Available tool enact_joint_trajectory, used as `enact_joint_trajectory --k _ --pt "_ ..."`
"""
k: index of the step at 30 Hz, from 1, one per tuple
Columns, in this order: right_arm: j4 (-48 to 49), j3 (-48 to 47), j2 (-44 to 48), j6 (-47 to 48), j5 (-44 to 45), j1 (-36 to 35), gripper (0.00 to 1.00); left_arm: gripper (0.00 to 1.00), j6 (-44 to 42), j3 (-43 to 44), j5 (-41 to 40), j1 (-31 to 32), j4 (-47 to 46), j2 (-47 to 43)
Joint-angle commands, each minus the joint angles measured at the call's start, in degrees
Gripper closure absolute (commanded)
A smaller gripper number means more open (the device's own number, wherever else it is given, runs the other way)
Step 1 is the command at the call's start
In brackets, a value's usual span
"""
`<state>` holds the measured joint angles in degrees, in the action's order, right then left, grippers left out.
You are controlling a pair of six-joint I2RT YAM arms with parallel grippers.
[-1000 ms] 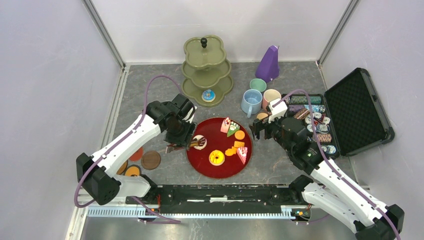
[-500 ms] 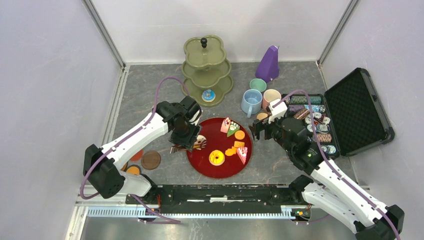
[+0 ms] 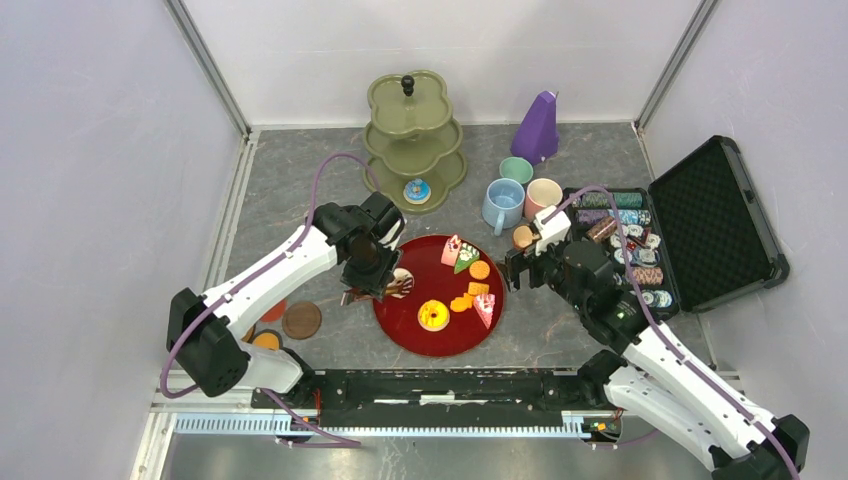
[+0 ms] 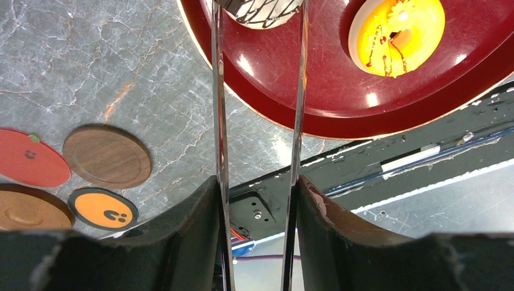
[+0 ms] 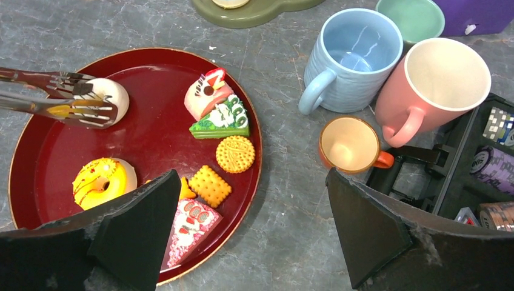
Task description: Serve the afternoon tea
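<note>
My left gripper [image 3: 365,262] is shut on metal tongs [image 4: 218,121], whose tips straddle a white chocolate-striped donut [image 5: 112,97] at the left edge of the red tray [image 3: 400,320]. Whether the tips touch the donut I cannot tell. The tray also carries a yellow donut [image 3: 433,315], cake slices [image 5: 215,106] and orange biscuits [image 5: 235,153]. My right gripper [image 5: 251,176] hangs open and empty over the table, between the tray's right rim and the small orange cup [image 5: 348,142]. Behind the cup stand the blue mug [image 3: 503,205], pink mug [image 3: 543,195] and green mug [image 3: 516,170].
An olive three-tier stand [image 3: 413,140] at the back holds a blue donut [image 3: 417,189] on its lowest tier. A purple metronome [image 3: 537,128] stands at the back right. An open black case of poker chips [image 3: 625,245] lies at the right. Round coasters [image 3: 300,320] lie at the front left.
My left arm has shifted slightly, with the tongs still around the white donut, and the tong arms have drawn closer together. My right gripper has shifted slightly toward the front.
</note>
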<state>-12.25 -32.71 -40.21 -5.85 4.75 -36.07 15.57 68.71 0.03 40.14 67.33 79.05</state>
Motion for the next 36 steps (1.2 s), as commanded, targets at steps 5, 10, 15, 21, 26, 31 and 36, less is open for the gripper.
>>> enact_joint_trajectory --k 5,10,15,21,26,31,36 --pt "0.92 1.15 6.26 -0.31 2.28 -0.14 0.02 0.54 -1.89 5.73 -5.86 -0.02 -1.68 -2.67" --pt "1.95 1.24 6.71 -1.81 4.37 -0.14 0.02 0.56 -2.64 9.74 -6.77 -3.14 -3.19 -2.61" --pt "3.72 1.54 5.75 -3.71 5.24 -0.13 0.02 0.55 -3.27 12.15 -6.68 -10.43 -8.52 -1.22" --pt "-1.18 -2.40 0.99 -4.63 10.60 -0.14 0.02 0.56 -3.27 14.08 -6.19 -18.64 -16.35 4.29" --pt "-4.57 -4.83 -0.35 -4.18 13.56 -0.14 0.02 0.56 -3.00 18.88 -6.11 -21.36 -20.59 11.71" --pt "-5.69 -5.31 1.23 -3.90 13.87 -0.14 0.02 0.57 -2.57 23.77 -5.44 -23.23 -22.95 19.76" --pt "-7.83 -5.16 2.91 -5.83 17.53 -0.09 0.02 0.57 -2.74 28.71 -5.61 -23.54 -23.85 26.14"
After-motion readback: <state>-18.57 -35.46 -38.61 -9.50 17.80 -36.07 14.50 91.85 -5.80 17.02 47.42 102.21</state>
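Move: The left hand holds the tongs, already closed on the white donut; the stand's bottom tier, where it is taken, lies about 25 cm ahead, 11 cm right and 5 cm lower. On that tier the blue donut sits some 22 cm ahead and 11 cm right; the yellow donut is 8 cm back and 15 cm right. From the right hand the tier is roughly 22 cm ahead, 24 cm left and 10 cm lower. Left tongs carry the white donut up, some 24 cm forward, then down towards the stand; right hand drifts right. ##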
